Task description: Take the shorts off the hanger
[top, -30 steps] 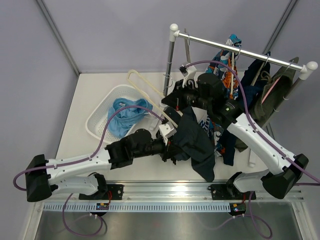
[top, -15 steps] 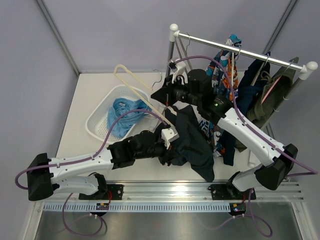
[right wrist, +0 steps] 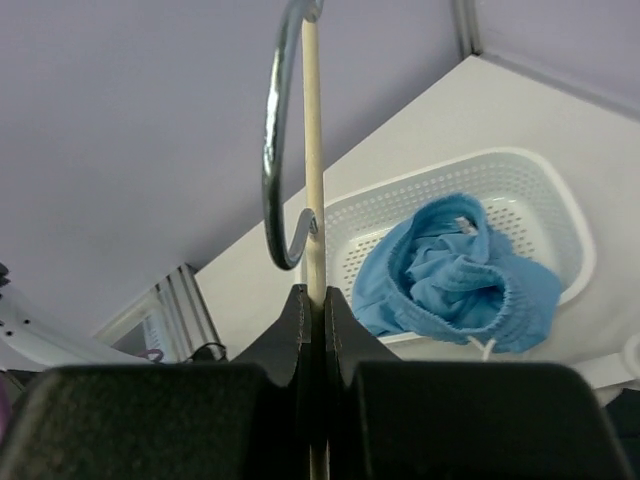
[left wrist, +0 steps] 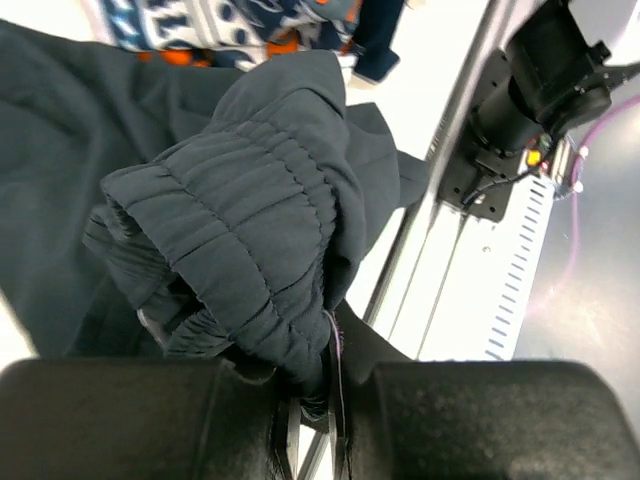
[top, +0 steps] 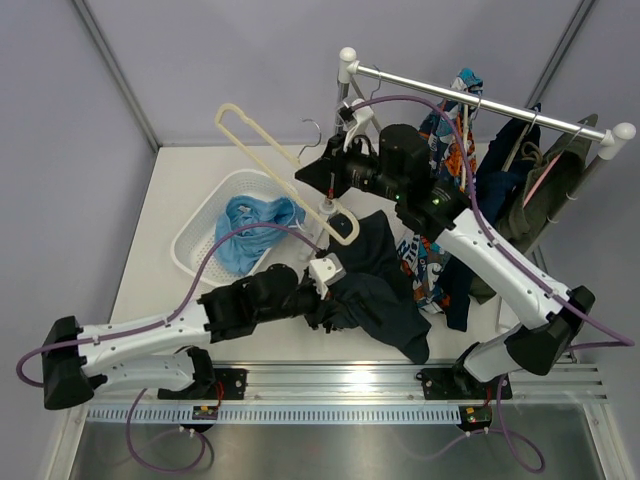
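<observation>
The dark navy shorts [top: 385,290] lie bunched on the table, and my left gripper [top: 325,300] is shut on their gathered waistband [left wrist: 240,230]. In the left wrist view the cloth is pinched between the jaws of the left gripper [left wrist: 320,390]. My right gripper [top: 306,176] is shut on the cream hanger [top: 250,130] and holds it raised and tilted. The hanger's lower end sits next to the shorts' top edge. In the right wrist view the right gripper [right wrist: 315,295] clamps the hanger bar [right wrist: 313,150] beside its metal hook [right wrist: 272,130]. Light blue shorts [top: 250,228] lie in the basket.
A white perforated basket [top: 200,240] stands at the left middle of the table. At the back right is a clothes rack [top: 480,95] with several hung garments, among them a patterned one [top: 450,150]. A metal rail [top: 340,380] runs along the near edge.
The right gripper has carried the hanger up and to the left, away from the dark shorts. The left gripper has drawn the shorts slightly to the left.
</observation>
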### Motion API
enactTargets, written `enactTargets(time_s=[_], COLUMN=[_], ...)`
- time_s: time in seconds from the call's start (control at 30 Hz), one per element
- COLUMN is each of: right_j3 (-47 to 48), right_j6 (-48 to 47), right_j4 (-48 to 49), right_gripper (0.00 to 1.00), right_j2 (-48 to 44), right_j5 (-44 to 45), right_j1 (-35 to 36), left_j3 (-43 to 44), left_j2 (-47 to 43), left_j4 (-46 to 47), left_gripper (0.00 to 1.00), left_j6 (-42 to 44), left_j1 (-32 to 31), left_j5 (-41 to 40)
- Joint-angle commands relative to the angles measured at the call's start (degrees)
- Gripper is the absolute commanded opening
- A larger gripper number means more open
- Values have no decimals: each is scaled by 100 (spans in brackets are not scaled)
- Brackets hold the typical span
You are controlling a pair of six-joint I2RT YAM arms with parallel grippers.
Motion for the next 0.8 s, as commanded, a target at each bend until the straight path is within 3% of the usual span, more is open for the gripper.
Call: enactTargets(time_s=[0.0, 0.13, 0.17, 0.27, 0.33, 0.4, 0.77], right_j3=[455, -132, -282, -670, -793, -864, -1365], right_j6=[-1113, -1771, -1799, -2230, -2405, -2546, -2582], right_j4=[-375, -1132, -1220, -1659, -2028, -2396, -4489], right_gripper=[0, 0, 0, 0, 0, 0, 0], right_j2=[-379, -1238, -1450, -2172, -2584, -2814, -4089], right_j5=[457, 492, 484, 492, 606, 851, 1450], right_j1=[-116, -310, -310, -319, -319, -336, -442], left_j3=[-254, -588, -615, -624, -624, -571, -466], left_j2=[-777, -1744, -2068, -2483, -2738, -2844, -2572], left_j4=[-27, -450, -555, -924, -1004, -1118, -873], left_gripper=[14, 46, 62, 86, 94, 99, 99], left_j6=[-73, -249, -284, -293, -284, -249, -38], left_j1=[-15, 12, 12, 29, 29, 38, 56], left_j5=[-748, -1863, -2032, -2577, -2919, -3105, -3404])
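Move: The left gripper holds the waistband of the black shorts, whose spread middle is about 14 cm ahead, 14 cm to its right and 17 cm below; the white basket is some 36 cm ahead, 25 cm left and 15 cm down. The right gripper holds the wooden hanger; the patterned shorts it heads towards are roughly 10 cm ahead, 26 cm right and 15 cm lower, and the black shorts 12 cm right, 2 cm back and 38 cm below. Open the left gripper wide to let go of the black waistband while drawing it left about 12 cm, slightly forward and up, turning some 30 degrees counter-clockwise. Keep the right gripper shut on the hanger and swing it right about 20 cm and back a good 10, over the black shorts to the near side of the patterned shorts, tipping its fingers downward. ##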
